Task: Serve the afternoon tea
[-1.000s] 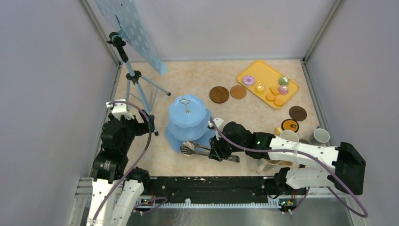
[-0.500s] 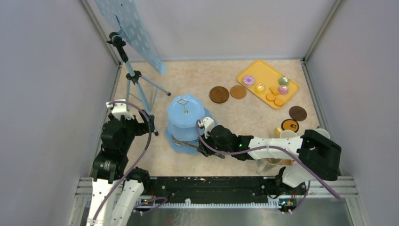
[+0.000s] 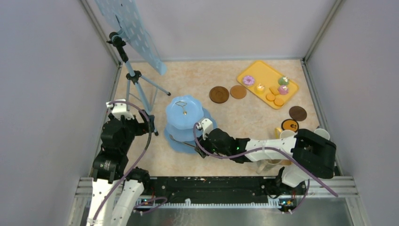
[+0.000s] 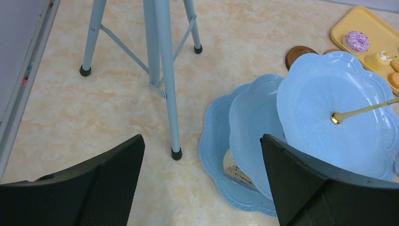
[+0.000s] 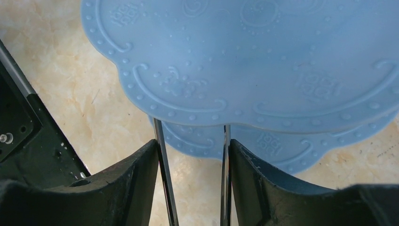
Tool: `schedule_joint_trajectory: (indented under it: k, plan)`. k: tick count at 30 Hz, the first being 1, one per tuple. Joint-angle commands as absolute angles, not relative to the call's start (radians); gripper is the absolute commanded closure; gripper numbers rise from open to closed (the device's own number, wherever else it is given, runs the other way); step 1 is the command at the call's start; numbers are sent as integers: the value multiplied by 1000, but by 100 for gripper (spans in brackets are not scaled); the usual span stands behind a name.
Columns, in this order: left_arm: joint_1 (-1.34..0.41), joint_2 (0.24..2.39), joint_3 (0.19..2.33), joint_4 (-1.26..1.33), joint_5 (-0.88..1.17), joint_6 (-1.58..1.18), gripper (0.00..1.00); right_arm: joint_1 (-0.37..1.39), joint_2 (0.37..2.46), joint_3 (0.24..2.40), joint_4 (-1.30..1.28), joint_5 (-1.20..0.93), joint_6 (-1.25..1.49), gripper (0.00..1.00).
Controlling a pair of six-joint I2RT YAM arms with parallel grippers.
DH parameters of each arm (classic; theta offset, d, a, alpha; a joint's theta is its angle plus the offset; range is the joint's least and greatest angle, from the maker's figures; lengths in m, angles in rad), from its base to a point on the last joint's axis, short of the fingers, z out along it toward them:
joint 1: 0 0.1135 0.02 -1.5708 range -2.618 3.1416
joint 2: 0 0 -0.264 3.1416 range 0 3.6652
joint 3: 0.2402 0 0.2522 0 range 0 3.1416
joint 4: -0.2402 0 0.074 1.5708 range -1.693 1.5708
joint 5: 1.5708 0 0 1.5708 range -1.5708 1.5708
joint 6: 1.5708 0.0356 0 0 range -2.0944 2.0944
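Note:
My right gripper point(image 3: 200, 141) point(image 5: 193, 146) is half open on the metal tongs point(image 5: 162, 165), whose two arms press against its fingers and run under the blue three-tier stand point(image 3: 184, 113) point(image 5: 244, 56). A pale treat point(image 4: 235, 169) lies on the stand's bottom tier. A donut point(image 3: 248, 80), cupcakes point(image 3: 283, 80) and orange biscuits point(image 3: 273, 96) sit on the yellow tray point(image 3: 254, 70). Brown coasters point(image 3: 219, 94) point(image 3: 297, 113) lie on the table. A white mug point(image 3: 288, 135) and a grey mug point(image 3: 321, 133) stand behind the right arm. My left gripper point(image 4: 202, 139) point(image 3: 141, 123) is open and holds nothing.
A tripod point(image 3: 134, 77) point(image 4: 162, 70) carrying a dotted blue board point(image 3: 127, 23) stands just left of the stand, its feet close to the bottom tier. A beige mug point(image 3: 270, 165) is partly hidden under the right arm. Grey walls close in the table.
My right arm has reached left, taking the tongs' tips from beside the stand to under its tiers. The tong arms have spread wider. The stand has slid slightly left.

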State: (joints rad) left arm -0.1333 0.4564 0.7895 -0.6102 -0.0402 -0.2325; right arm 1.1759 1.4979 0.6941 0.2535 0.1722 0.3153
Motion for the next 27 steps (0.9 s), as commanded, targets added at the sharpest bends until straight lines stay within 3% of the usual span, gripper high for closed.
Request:
schedule_joint_trajectory:
  k: [1,14,27]
  plan:
    - [-129,468,825,-597,-22,-221,1,1188,1443,669,263,172,309,46]
    - [-129,464,827,-595,-18,-219,1,1189,1334,623,211,153,314,42]
    - [-129,455,821,-591,-16,-218,1,1187,956,566,-261,151,468,47]
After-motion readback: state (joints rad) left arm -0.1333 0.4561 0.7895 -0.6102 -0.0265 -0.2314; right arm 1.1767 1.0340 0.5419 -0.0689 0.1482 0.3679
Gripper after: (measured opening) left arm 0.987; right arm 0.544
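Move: The right hand holds the opened tongs in under the cake stand's middle tier. The drizzled donut, tipped up on the bottom tier, is about 8 cm to its left, 6 ahead and 5 below; the bottom tier's centre is roughly 7 cm ahead, 3 left, 6 below. The tall beige mug is some 28 cm right and 4 back. From the idle left hand the donut lies around 5 cm ahead, 11 right and 22 below. The tongs come away from the drizzled donut, still gripped and still spread, as the right hand draws them out from under the middle tier. It goes about 7.5 cm to the right and 4 back, slowly at first, then faster while rising some 3 cm; the wrist hardly turns. ##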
